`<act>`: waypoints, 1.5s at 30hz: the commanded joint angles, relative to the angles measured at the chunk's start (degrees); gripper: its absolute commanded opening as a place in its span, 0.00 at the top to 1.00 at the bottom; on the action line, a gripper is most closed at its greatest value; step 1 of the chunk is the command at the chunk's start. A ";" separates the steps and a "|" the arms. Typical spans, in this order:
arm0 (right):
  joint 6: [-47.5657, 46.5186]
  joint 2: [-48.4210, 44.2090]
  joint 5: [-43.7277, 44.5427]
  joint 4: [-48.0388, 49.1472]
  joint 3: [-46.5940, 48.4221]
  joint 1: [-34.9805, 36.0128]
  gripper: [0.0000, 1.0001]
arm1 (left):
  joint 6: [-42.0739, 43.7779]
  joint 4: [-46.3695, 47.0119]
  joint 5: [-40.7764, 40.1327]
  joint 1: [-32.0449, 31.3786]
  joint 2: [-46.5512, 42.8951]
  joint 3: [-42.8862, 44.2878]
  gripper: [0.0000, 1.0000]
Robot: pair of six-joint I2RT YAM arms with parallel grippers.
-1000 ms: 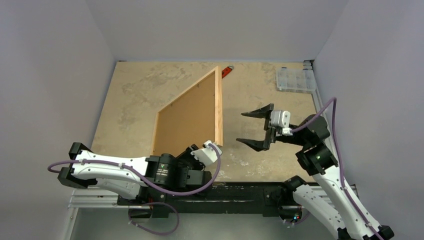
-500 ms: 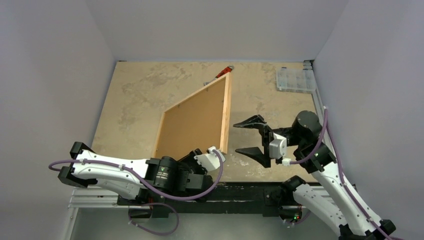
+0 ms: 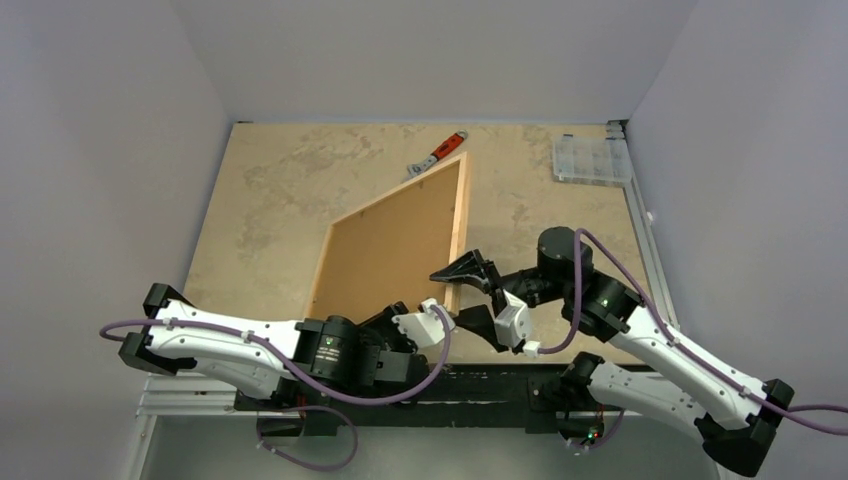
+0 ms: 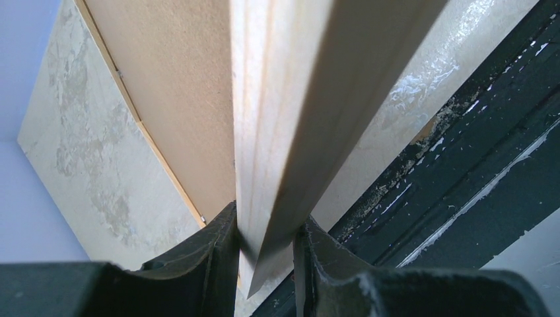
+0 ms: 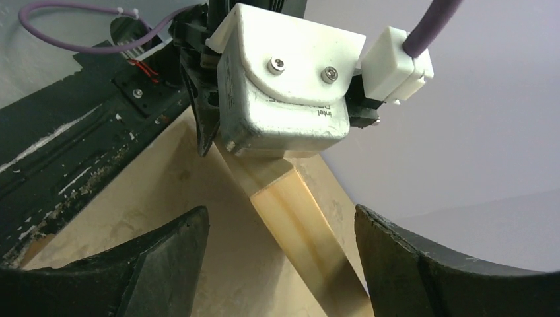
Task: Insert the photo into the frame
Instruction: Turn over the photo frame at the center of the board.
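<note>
The frame (image 3: pixel 460 215), thin light wood, stands tilted on the table with the brown backing board (image 3: pixel 390 245) facing the camera. My left gripper (image 3: pixel 440 312) is shut on the frame's near right corner; in the left wrist view the wood strip (image 4: pixel 284 119) sits pinched between the fingers (image 4: pixel 266 257). My right gripper (image 3: pixel 470 298) is open, just right of that corner, with its jaws on either side of the frame's edge (image 5: pixel 304 224) without touching it (image 5: pixel 280 264). The photo is not visible in any view.
A red-handled tool (image 3: pixel 437 155) lies behind the frame's far corner. A clear plastic compartment box (image 3: pixel 590 158) sits at the far right. The black base rail (image 3: pixel 480 385) runs along the near edge. Grey walls enclose the table.
My right gripper has swung left and nearer, from the table's right side to the frame's near right corner. The frame has leaned rightward, uncovering more of the red tool.
</note>
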 commanded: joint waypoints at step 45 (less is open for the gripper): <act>32.32 0.32 5.24 3.25 5.46 3.05 1.00 | 4.59 33.79 -8.71 -1.65 -26.32 -1.05 0.14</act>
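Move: The frame's short right-hand rail, near its raised near corner, lies almost between my open right fingers, about 1 cm ahead, 1 cm left and 1 cm below. The backing board's middle is some 17 cm ahead, 15 cm left and 14 cm lower. My left hand already pinches the long near rail; from it the right-hand rail's gripping spot is about 2 cm ahead, 10 cm right and 9 cm up, and the board's middle some 18 cm ahead, 5 cm left, 5 cm lower. I ease my right hand about 1 cm forward and down and shut its fingers on the rail beside the corner. Only then do I open my left fingers wide, release the near rail and lift that hand some 15 cm straight up, rolling it about 45 degrees, left side down. Keeping the corner pinched, I roll my right wrist some 25 degrees about its fingers, forward side down. ##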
